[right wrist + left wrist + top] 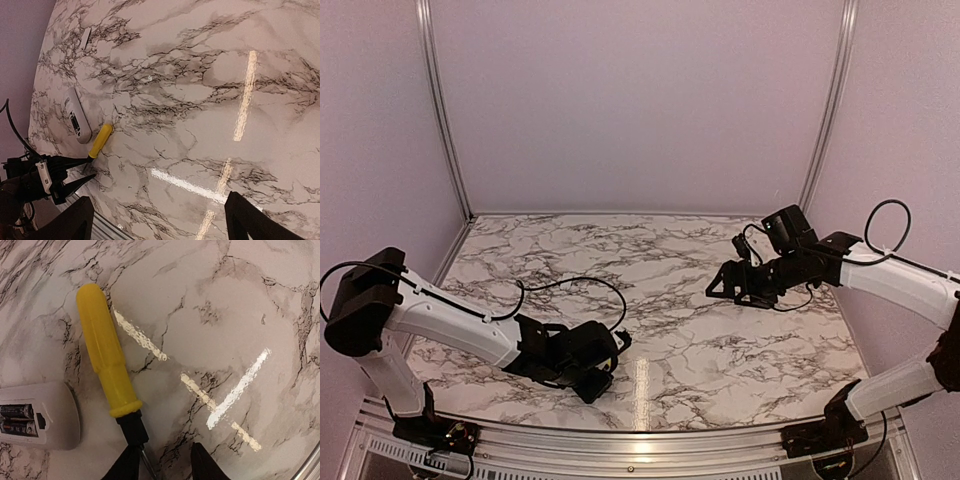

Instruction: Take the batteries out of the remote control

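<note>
The white remote control (55,412) lies face-down on the marble table at the lower left of the left wrist view, its compartment uncovered. Two dark batteries (17,420) sit side by side in it. A yellow-handled screwdriver (102,347) lies beside the remote. Its thin shaft runs along the inside of one finger of my left gripper (165,462), whose jaws stand apart with a small gap. The right wrist view shows the remote control (77,117), the screwdriver (100,141) and the left gripper (86,169) from afar. My right gripper (160,225) hangs wide open over bare table, holding nothing.
A small white cover piece (85,37) lies far up the table near the left wall. From above, the left gripper (598,385) is low near the front edge, and the right gripper (718,288) hovers right of centre. A metal rail (640,440) borders the table's front.
</note>
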Motion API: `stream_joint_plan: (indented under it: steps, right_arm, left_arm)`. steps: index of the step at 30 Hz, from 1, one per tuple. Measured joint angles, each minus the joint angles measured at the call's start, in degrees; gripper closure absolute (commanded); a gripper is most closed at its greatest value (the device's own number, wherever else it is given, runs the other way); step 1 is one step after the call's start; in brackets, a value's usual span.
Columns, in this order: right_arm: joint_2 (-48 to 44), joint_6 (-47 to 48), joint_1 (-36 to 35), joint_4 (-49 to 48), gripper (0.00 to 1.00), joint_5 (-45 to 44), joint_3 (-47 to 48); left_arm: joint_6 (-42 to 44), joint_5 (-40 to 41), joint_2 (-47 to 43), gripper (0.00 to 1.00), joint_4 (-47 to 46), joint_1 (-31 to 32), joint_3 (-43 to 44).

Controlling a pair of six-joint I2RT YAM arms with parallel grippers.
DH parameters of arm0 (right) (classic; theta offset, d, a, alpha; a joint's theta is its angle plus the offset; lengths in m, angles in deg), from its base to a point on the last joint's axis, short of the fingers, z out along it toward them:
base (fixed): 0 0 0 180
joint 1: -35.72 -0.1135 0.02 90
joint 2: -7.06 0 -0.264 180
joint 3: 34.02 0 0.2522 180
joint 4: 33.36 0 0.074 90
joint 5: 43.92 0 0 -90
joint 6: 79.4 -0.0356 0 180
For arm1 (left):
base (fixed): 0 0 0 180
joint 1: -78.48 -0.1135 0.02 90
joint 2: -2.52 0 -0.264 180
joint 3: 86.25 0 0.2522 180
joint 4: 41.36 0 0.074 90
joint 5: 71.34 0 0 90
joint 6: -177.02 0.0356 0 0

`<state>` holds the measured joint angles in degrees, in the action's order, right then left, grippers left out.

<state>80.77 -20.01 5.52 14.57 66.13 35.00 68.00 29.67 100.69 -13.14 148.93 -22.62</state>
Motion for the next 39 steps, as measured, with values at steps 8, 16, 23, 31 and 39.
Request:
stream_joint_plan:
  steps: [8, 16, 23, 31, 39]
  right_arm:
    - [1.3, 0.3, 0.0, 0.0, 0.11, 0.4, 0.0]
    - [1.8, 0.3, 0.0, 0.2, 0.11, 0.4, 0.2]
    - [1.8, 0.3, 0.0, 0.5, 0.11, 0.4, 1.6]
    - [1.3, 0.7, 0.0, 1.9, 0.11, 0.3, 3.0]
    - [-1.1, 0.7, 0.0, 3.5, 0.11, 0.2, 3.1]
  left_arm:
    - [-0.1, 0.2, 0.9, 0.88, -2.7, 0.1, 0.0]
    - [0.1, 0.2, 1.2, 0.95, -3.7, 0.1, 0.0]
    - [0.7, 0.3, 1.2, 1.0, -3.4, 0.1, 0.2]
    - [1.7, 0.6, 0.7, 1.0, -1.3, 0.1, 0.8]
    - [1.7, 0.9, -2.0, 1.0, 0.8, 0.1, 0.8]
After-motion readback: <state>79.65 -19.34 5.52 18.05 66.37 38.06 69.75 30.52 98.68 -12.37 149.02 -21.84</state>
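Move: The screwdriver's shaft already lies between the left hand's open fingers just above the table. Its middle is about 3 cm ahead, level sideways, with the yellow handle running forward and slightly right. The remote, batteries showing, lies about 11 cm ahead and 7 cm left; the white cover some 27 cm ahead and 11 cm left, both at fingertip height. From the right hand, the screwdriver is roughly 25 cm left, 9 cm back and 15 cm below. Rightward by about 1 cm, low over the table, the left hand slides while its fingers close from partly open to nearly shut, pinching the screwdriver at the top of its shaft, just under the black collar; after a pause it eases slightly back left and starts lifting, about 1.5 cm. The empty right hand stays open, dips about 1 cm, then rises to finish 2 cm higher. ##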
